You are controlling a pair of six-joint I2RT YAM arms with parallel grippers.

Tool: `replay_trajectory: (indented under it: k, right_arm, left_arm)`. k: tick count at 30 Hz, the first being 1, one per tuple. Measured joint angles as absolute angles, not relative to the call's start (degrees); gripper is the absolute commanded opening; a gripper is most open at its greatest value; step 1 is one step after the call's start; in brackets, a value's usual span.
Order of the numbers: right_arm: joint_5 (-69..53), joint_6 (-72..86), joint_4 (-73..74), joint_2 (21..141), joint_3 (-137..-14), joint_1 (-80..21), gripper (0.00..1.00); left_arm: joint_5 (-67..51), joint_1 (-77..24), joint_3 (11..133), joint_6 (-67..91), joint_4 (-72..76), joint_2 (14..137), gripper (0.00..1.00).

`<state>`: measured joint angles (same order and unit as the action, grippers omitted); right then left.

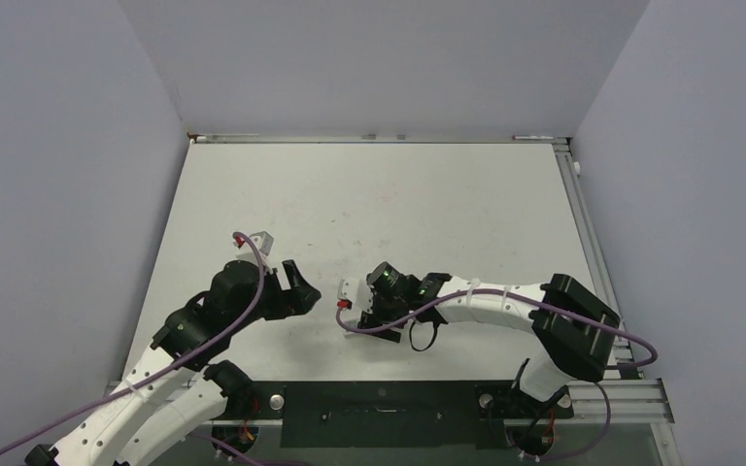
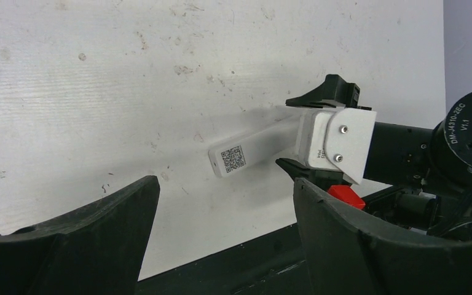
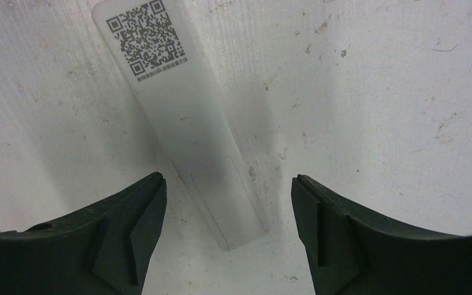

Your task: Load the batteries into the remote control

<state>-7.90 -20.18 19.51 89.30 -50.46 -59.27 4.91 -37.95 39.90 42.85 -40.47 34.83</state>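
The remote control (image 3: 184, 123) is a slim white bar lying flat on the table, back side up, with a QR code near its far end. The outline of its battery cover shows at the near end. My right gripper (image 3: 227, 196) hangs just over that near end, open, one finger on each side and neither touching it. In the left wrist view the remote control (image 2: 252, 150) sticks out from between the right gripper's fingers (image 2: 329, 95). My left gripper (image 2: 224, 200) stands open and empty a little to the remote's left, pointing at it. The batteries are out of view.
The white table (image 1: 379, 194) is scuffed and walled in on three sides. A black plate (image 1: 379, 413) lies along the near edge between the arm bases. An aluminium rail (image 1: 583, 223) runs down the right side. The two grippers (image 1: 306, 286) (image 1: 359, 316) stand close together.
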Motion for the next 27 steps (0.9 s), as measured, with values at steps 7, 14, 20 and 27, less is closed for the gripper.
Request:
replay_trajectory:
  k: [7,14,20,27]
  right_arm:
    - [-7.84,-20.18,19.27,91.85,-50.43,-59.27,0.64]
    - [-7.84,-19.7,18.85,92.68,-50.46,-59.29,0.47]
    - [-7.55,-18.65,18.92,92.82,-50.5,-59.9,0.24]
    - [-4.89,-15.77,19.51,93.06,-50.92,-61.3,0.09]
  left_arm:
    - [4.86,-37.87,39.9,42.87,-40.42,34.68,0.77]
    - [4.86,-37.87,39.9,42.87,-40.42,34.46,0.78]
    - [4.89,-37.87,39.9,42.92,-40.49,33.78,0.78]
    - [4.93,-37.87,39.9,43.42,-40.66,33.63,0.78]
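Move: The right hand is open just over the remote control's battery-cover end. The remote's middle lies some 4 cm to its left, about 1 cm nearer the base and 2 cm below. The battery cover is level with it, about 1 cm to its right and 2 cm below. From the idle left hand the remote control lies some 13 cm to the right, about 1 cm back and 16 cm down. The right hand sinks about 2 cm, then closes its fingers on the remote's sides at the battery-cover end. ##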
